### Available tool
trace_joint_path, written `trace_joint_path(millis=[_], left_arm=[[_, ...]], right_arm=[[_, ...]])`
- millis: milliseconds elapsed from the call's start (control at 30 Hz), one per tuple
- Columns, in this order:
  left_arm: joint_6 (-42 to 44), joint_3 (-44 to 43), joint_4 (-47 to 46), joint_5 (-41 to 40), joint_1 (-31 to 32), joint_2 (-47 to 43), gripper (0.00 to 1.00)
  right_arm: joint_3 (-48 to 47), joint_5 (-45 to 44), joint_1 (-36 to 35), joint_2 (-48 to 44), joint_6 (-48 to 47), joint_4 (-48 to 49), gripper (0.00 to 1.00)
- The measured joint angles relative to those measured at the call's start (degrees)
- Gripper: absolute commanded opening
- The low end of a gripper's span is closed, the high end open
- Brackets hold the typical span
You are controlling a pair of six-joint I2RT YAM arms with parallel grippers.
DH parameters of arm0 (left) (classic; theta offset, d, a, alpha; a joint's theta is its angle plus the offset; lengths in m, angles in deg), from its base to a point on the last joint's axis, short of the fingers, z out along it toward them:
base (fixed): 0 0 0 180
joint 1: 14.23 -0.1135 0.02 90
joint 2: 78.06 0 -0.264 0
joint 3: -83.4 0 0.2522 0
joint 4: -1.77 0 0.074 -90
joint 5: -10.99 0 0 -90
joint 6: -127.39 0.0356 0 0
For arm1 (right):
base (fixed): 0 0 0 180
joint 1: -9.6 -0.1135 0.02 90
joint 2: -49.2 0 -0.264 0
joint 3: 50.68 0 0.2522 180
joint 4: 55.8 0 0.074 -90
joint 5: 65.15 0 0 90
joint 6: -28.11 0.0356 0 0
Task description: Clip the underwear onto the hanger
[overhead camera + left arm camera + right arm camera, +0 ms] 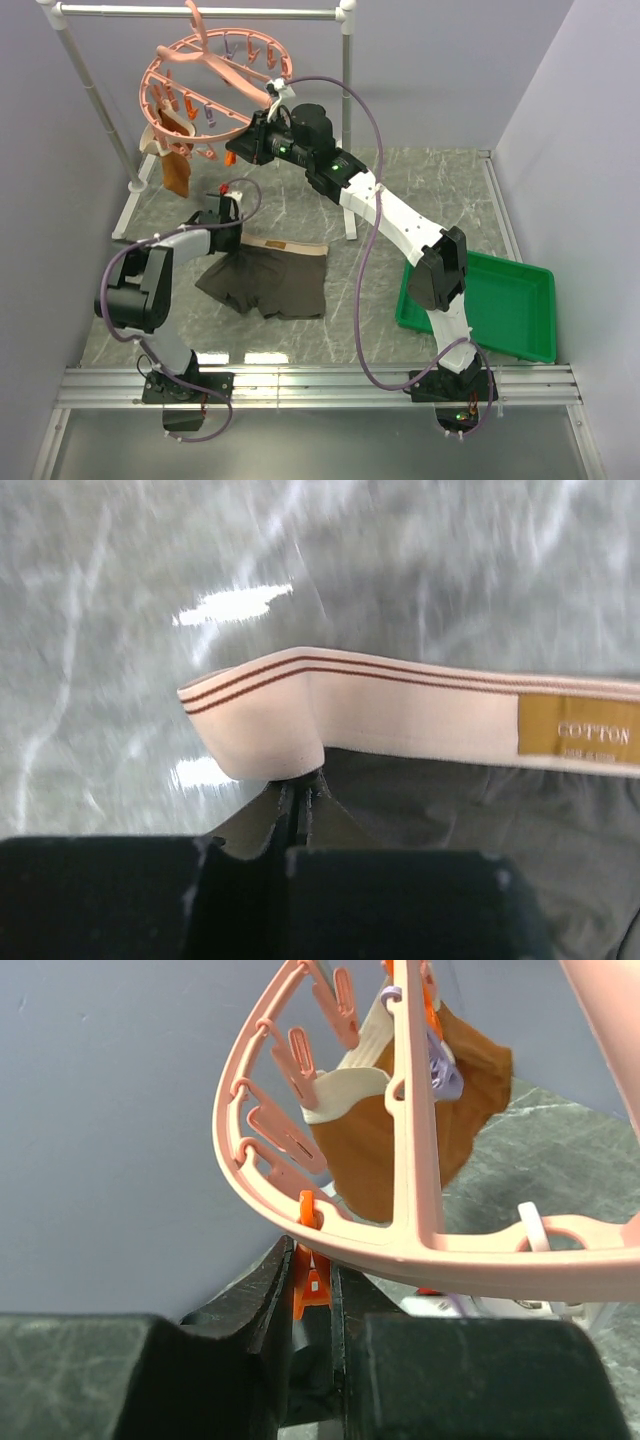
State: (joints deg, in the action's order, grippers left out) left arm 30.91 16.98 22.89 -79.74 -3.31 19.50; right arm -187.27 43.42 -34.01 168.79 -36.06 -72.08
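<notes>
The underwear (270, 282), dark olive-brown with a tan waistband (400, 710), lies flat on the marble table. My left gripper (228, 222) is shut on the underwear (450, 810) at its left waistband corner, and the jaws (300, 792) pinch the dark cloth just under the band. The hanger (215, 65), a salmon-pink ring with small clips, hangs tilted from the rack. My right gripper (237, 153) reaches up to the ring's near rim. It is shut on an orange clip (312, 1285) that hangs below the hanger (420, 1110).
A white-grey pipe rack (200, 12) stands at the back left. A smaller orange-brown garment (175, 172) is clipped to the ring's left side, seen through the ring (370, 1160) in the right wrist view. A green tray (490, 300) sits at the right.
</notes>
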Motion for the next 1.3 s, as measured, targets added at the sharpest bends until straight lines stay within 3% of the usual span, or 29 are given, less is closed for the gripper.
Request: trace_joint_path(millis=[233,633,867,1300], left_arm=[[4.2,14.1,-3.6,4.6,0.0,-15.0,0.0],[12.5,32.5,-20.1,17.4,0.1,-46.5,0.0],[13.9,33.0,-25.1,21.2,0.2,-50.9,0.0],[15.8,25.9,-31.0,17.5,0.2,-48.7,0.0]], right_arm=[[0.2,-0.1,0.5,0.0,0.1,0.0,0.0],[2.3,0.8,1.5,-1.4,0.3,0.5,0.0],[6.0,2.2,2.0,-3.3,1.1,1.9,0.0],[7.5,3.9,2.4,-3.7,3.9,3.6,0.0]])
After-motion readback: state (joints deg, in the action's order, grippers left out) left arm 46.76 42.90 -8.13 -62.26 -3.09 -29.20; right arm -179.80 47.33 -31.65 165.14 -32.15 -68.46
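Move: The orange clip on the hanger lies about 36 cm above the left hand, some 4 cm to its right and roughly level fore and aft; the right hand already has it between its fingers. The brown garment on the hanger hangs about 9 cm left, 6 cm ahead and 28 cm above the left hand. On the underwear already pinched in the left hand, the waistband label lies about 10 cm right and 1 cm ahead, a centimetre lower. The underwear, still pinched at the waistband near its left end, is first drawn back some 8 cm by the left hand and lifted along the way, then carried on up and slightly forward towards the orange clip, about 22 cm higher in all, drifting right. The wrist tips up from steeply down to about level and swings clockwise; the right hand keeps squeezing the clip while easing right. ##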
